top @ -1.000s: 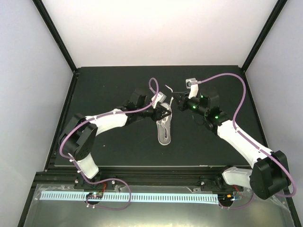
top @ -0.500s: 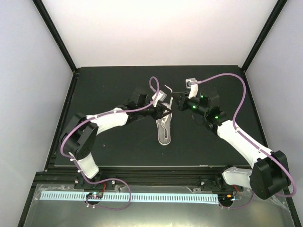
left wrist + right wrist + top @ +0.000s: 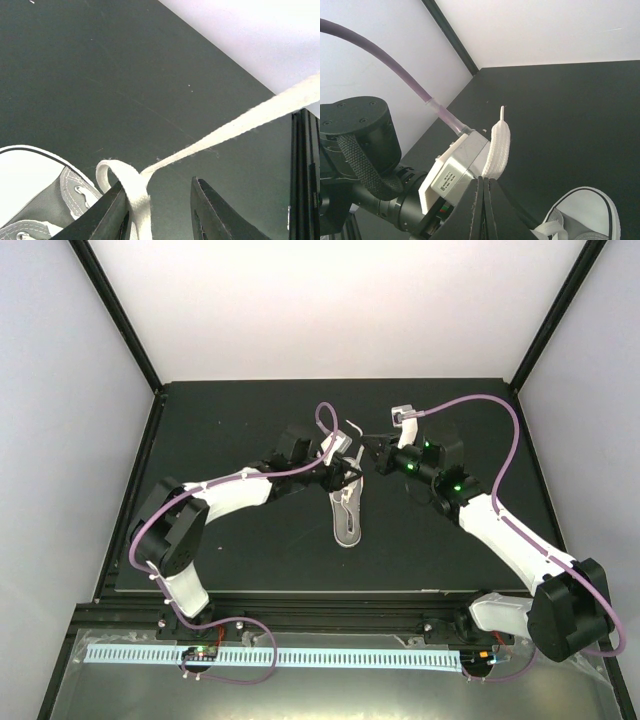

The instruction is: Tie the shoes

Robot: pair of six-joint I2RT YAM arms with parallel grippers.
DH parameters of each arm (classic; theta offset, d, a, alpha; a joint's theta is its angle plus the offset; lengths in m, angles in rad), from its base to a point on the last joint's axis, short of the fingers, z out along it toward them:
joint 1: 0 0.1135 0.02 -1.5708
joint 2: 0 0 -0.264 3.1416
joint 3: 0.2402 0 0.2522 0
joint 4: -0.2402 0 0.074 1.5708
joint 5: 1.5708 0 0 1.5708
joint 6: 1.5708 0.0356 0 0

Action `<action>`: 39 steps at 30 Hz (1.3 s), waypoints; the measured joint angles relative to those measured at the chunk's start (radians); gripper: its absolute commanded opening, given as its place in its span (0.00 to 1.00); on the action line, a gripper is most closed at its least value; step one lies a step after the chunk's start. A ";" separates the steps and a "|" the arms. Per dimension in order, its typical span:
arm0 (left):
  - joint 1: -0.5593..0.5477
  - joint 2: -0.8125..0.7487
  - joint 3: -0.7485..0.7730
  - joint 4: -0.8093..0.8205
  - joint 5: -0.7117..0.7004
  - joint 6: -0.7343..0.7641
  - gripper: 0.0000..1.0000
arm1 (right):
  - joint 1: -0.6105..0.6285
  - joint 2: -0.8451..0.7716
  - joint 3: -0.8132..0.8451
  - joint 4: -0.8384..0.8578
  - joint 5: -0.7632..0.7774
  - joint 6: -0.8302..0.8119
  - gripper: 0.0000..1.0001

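Note:
The grey shoe point(image 3: 347, 518) with its white sole lies on the black mat point(image 3: 230, 430), toe towards the far wall. Over its far end, my left gripper point(image 3: 345, 477) is open. A white lace loop point(image 3: 134, 186) rests against the inner face of its left finger point(image 3: 112, 212), and one strand point(image 3: 240, 126) runs off taut to the upper right. The shoe's grey canvas and eyelets point(image 3: 71, 187) show at that view's lower left. Just right of it, my right gripper point(image 3: 372, 453) is shut on the lace's end point(image 3: 498, 142), which sticks up past its fingertips point(image 3: 475, 186). The shoe's toe point(image 3: 590, 210) shows at lower right.
In the right wrist view the left arm's white camera housing point(image 3: 454, 169) and purple cable point(image 3: 395, 70) sit right beside my right fingers. Black frame posts point(image 3: 115, 310) and white walls bound the mat. The mat's far edge point(image 3: 340, 381) lies beyond both grippers.
The left gripper's jaws have spread apart and it has shifted slightly towards the far side. The right gripper stays shut on the lace end, hardly moved.

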 measured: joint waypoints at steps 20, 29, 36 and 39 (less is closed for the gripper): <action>-0.026 0.005 0.026 -0.007 -0.063 0.044 0.02 | 0.000 0.005 0.000 0.006 -0.010 0.019 0.02; -0.026 -0.017 -0.027 0.003 -0.066 0.020 0.02 | 0.000 0.167 0.067 -0.016 0.000 0.008 0.31; -0.025 -0.047 -0.074 0.019 -0.080 -0.028 0.01 | 0.000 0.349 0.243 -0.131 0.027 -0.010 0.79; -0.019 -0.057 -0.085 0.027 -0.083 -0.047 0.02 | -0.006 0.338 0.256 -0.171 0.060 -0.018 0.81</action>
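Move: The lace stretch that the left fingers straddle lies practically at their tips, about 1 cm ahead. The shoe's middle is some 3 cm back, 1 cm left and 12 cm below the left hand; the shoe's toe is about 7 cm ahead, 1 cm left and 12 cm below. The right hand still grips the lace end; that same lace stretch lies about 1 cm ahead, 3 cm left and 12 cm below it. Left fingers pinch the lace, then the right hand reaches about 6 cm forward and down, releasing its end. ##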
